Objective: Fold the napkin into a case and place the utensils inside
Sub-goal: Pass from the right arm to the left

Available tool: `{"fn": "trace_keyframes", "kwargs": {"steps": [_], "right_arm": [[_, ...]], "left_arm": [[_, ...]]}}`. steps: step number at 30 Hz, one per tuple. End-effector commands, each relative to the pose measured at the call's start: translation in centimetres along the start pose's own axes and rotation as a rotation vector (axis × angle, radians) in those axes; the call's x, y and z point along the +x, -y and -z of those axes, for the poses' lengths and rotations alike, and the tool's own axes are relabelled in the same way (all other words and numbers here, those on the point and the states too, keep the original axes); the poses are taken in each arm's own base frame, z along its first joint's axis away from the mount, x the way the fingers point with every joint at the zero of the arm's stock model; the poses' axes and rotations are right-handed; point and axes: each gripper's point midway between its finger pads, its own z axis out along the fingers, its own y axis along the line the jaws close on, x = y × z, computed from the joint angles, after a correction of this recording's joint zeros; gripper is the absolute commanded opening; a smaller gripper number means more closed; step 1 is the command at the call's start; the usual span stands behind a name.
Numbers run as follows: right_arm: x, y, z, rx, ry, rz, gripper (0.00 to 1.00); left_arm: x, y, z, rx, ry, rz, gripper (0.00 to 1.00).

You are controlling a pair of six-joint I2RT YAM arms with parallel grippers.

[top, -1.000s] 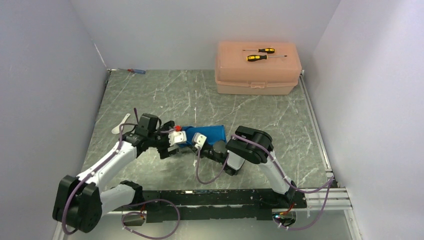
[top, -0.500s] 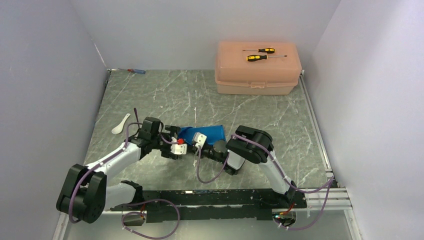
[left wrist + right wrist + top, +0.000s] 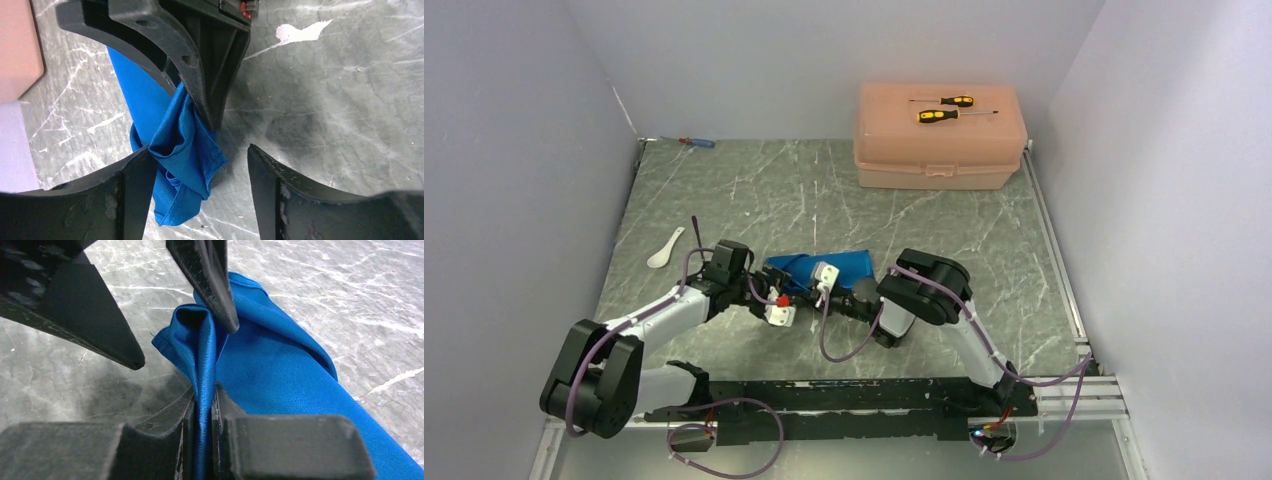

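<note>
The bright blue napkin lies rolled into a long bundle mid-table. My right gripper is shut on a raised fold at the bundle's left end, holding it off the table. My left gripper is open and straddles that same fold. The cloth touches its left finger and stands apart from the right one. From above, both grippers meet at the napkin's left end, the left gripper nearer than the right gripper. A white spoon lies to the left, with a thin dark fork beside it.
A peach plastic box stands at the back right with two yellow-and-black screwdrivers on its lid. A small blue-and-red screwdriver lies in the back left corner. Walls enclose the marble table.
My left gripper has swung toward the near side and right, onto the napkin's raised end, and its jaws have narrowed. The right gripper has kept its grip in place.
</note>
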Motion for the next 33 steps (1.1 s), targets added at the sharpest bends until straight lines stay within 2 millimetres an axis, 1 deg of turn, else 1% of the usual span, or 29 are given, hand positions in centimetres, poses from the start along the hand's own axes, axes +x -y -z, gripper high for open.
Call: {"fn": "trace_keyframes", "kwargs": {"steps": [1, 4, 7, 11, 16, 17, 18, 19, 20, 21, 24, 26, 28, 33], "right_arm": [[-2.2, -1.0, -0.2, -0.057, 0.107, -0.022, 0.16], [-2.0, -1.0, -0.2, -0.059, 0.100, -0.028, 0.16], [-1.8, -1.0, -0.2, -0.062, 0.087, -0.028, 0.19], [-1.6, -1.0, -0.3, -0.064, 0.080, -0.028, 0.20], [-1.3, -1.1, -0.4, -0.068, 0.065, -0.029, 0.22], [-1.4, -1.1, -0.3, -0.066, 0.067, -0.028, 0.22], [-1.7, -0.9, -0.2, -0.058, 0.075, -0.025, 0.24], [-2.1, -0.8, 0.0, -0.048, 0.091, -0.022, 0.29], [-2.6, -0.5, 0.3, -0.031, 0.109, -0.019, 0.37], [-3.2, -0.5, 0.5, -0.026, 0.129, -0.014, 0.41], [-4.6, -0.4, 1.0, -0.021, 0.156, 0.016, 0.50], [-5.3, -0.3, 1.2, -0.015, 0.170, 0.029, 0.52], [-5.6, -0.1, 1.2, -0.004, 0.173, 0.043, 0.55], [-6.6, 0.3, 1.0, 0.008, 0.197, 0.082, 0.62]], "left_arm": [[0.1, -1.1, -0.5, -0.033, 0.008, -0.049, 0.65], [0.0, -1.7, -0.5, -0.047, 0.008, -0.043, 0.57], [-0.7, -1.8, -0.4, -0.040, 0.030, -0.033, 0.49], [-1.4, -1.5, -0.5, -0.029, 0.044, -0.029, 0.29], [-1.3, -1.4, -0.2, -0.027, 0.022, 0.012, 0.18], [-1.2, -1.3, -0.1, -0.021, 0.015, 0.025, 0.12], [-1.1, -1.2, -0.1, -0.017, 0.009, 0.042, 0.06], [-1.0, -1.1, 0.0, -0.014, 0.001, 0.061, 0.03], [-0.8, -0.9, 0.0, -0.008, -0.008, 0.080, 0.03], [-0.7, -0.7, 0.0, -0.002, -0.018, 0.101, 0.03], [-0.3, -0.3, 0.1, 0.012, -0.037, 0.152, 0.03], [-0.2, -0.1, 0.0, 0.021, -0.042, 0.169, 0.03], [-0.1, 0.0, 0.0, 0.020, -0.045, 0.177, 0.03], [0.0, -0.3, -0.1, 0.019, -0.049, 0.202, 0.03]]}}
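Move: The napkin's standing end sits in the left hand's open jaws, some 2 cm right of the hand point, 1 cm below it and level fore and aft. The right hand still pinches it, with the end's middle about 3 cm to that hand's left and 1 cm ahead. From the left hand the napkin's flat body lies about 4 cm ahead and 7 cm right, the fork about 9 cm ahead and 19 cm left, the spoon 8 cm ahead and 27 cm left, all some 5 cm lower. Barely travelling, the left hand sinks about half a centimetre while its fingers close from wide open to pinch the napkin's standing end, the wrist turning some 10 degrees as they finish. Once they are nearly shut, the right fingers open to over half their range and let go, that hand drawing about 1.5 cm back and to the right, its jaws still straddling the cloth. ##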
